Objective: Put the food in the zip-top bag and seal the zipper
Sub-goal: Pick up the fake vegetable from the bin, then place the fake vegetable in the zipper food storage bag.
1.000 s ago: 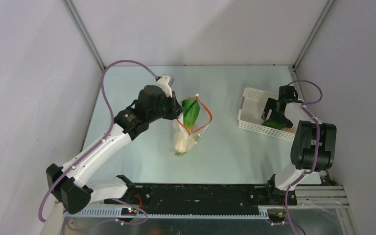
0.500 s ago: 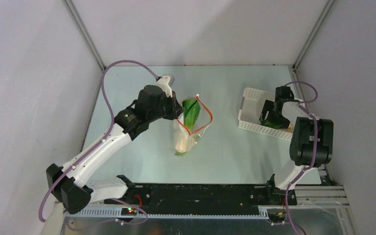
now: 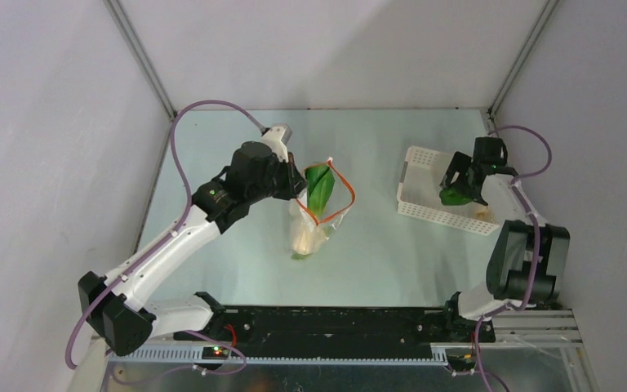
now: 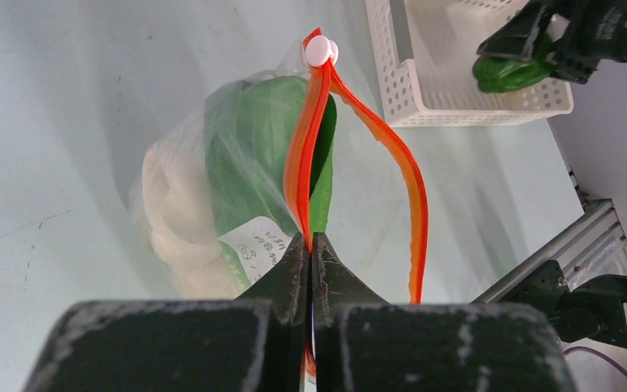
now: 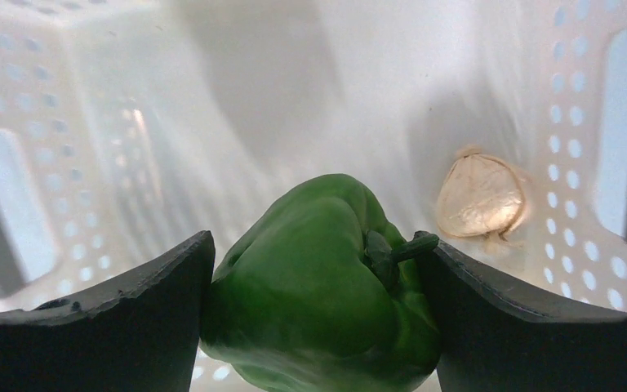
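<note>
The zip-top bag (image 3: 317,214) stands mid-table, its mouth held open. Its orange-red zipper (image 4: 314,139) is pinched in my left gripper (image 4: 311,245), which is shut on the strip's near end. Inside the bag sit a green leafy piece (image 4: 253,155) and a cream-white bulbous piece (image 4: 171,220). My right gripper (image 5: 314,253) is over the white basket (image 3: 421,184), closed on a green pepper (image 5: 318,286), both fingers pressing its sides. The green pepper (image 3: 455,196) hangs just above the basket floor. A garlic piece (image 5: 480,196) lies in the basket beside it.
The perforated basket wall (image 5: 90,122) rises close around my right gripper. The enclosure's right wall stands just beyond the basket. A white slider (image 4: 321,51) sits at the zipper's far end. Bare table (image 3: 392,253) lies between bag and basket.
My right gripper has closed on the green pepper and drawn it up and slightly toward the far side inside the basket. The left arm and the bag have not moved.
</note>
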Motion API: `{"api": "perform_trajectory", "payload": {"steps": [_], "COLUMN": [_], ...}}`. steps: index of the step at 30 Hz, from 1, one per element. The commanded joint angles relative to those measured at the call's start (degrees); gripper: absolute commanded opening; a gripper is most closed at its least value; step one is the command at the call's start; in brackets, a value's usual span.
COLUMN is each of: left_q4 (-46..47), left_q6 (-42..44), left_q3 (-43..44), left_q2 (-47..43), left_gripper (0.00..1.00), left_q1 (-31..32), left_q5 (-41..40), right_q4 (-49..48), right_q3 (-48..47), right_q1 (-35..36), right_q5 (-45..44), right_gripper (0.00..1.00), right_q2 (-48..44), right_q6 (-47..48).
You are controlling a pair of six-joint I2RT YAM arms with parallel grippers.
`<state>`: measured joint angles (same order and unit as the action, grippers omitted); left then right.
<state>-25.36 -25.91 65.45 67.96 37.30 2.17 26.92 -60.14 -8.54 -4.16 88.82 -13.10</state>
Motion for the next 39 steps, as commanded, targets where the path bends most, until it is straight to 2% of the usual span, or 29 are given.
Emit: {"api": "perform_trajectory", "payload": {"steps": [1,4,8,12,17,20,26,33,39], "left_q4": [3.0,3.0,3.3,3.3,3.9,4.2,4.4,5.2,5.5], "left_q6": [-0.3,-0.8,-1.4,-2.3,-3.8,-4.2,-5.1,-5.6,-6.1], "left_q3": [1.3,1.2,1.0,0.9,0.3,-0.1,-0.4,-0.6,-0.6], "left_q2": [-0.2,-0.2,-0.4,-0.6,-1.0,-1.5,-1.8,-1.7,-1.8], "left_gripper": [0.0,0.0,0.0,0.0,0.0,0.0,0.0,0.0,0.0], "left_q1": [-0.5,-0.5,-0.6,-0.6,-0.5,-0.5,-0.5,-0.5,-0.5], "left_q5": [1.3,1.4,2.1,3.2,4.5,5.2,6.5,8.1,8.6], "right_q4": [-2.3,-2.0,-2.7,-6.9,-15.2,-18.4,-20.3,-19.5,-20.4], "right_q3": [-1.5,-1.5,-1.4,-1.2,-0.6,-0.6,-0.9,-1.2,-1.2], "right_q1": [-0.9,-0.3,5.3,16.8,35.3,45.1,56.1,62.3,65.7], "right_q5": [2.9,9.0,15.5,20.1,18.2,12.6,-2.5,-23.4,-34.0], "right_gripper": [0.35,0.35,0.35,0.35,0.33,0.32,0.31,0.3,0.34], "right_q2": [-8.7,-14.0,-23.9,-30.0,-30.9,-28.0,-22.9,-17.6,-14.6], "right_q6": [-2.4,-2.8,-4.1,-6.4,-8.2,-6.2,-1.0,3.4,7.9]}}
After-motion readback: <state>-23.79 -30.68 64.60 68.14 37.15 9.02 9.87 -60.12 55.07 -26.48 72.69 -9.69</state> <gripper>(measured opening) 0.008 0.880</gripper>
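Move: The right hand already holds the green pepper up in the bin. The open mouth of the zip-top bag lies some 37 cm to its left, about 8 cm back and 12 cm higher, with the leafy vegetable 39 cm left, 7 cm back and 8 cm up. A small beige food piece sits about 7 cm right, 3 cm back and 7 cm below. From the left hand the bag mouth is roughly 7 cm right, level fore and aft, 3 cm lower. Keeping the green pepper pinched, the right hand lifts steeply out of the bin, then sweeps about 35 cm left and 10 cm back towards the bag mouth, peaking some 23 cm up before sinking about 7 cm and edging forward there. The wrist swings roughly 45 degrees counter-clockwise while the fingers tip up. The left hand keeps its pinch on the bag rim, drifting about 2 cm right and back. ##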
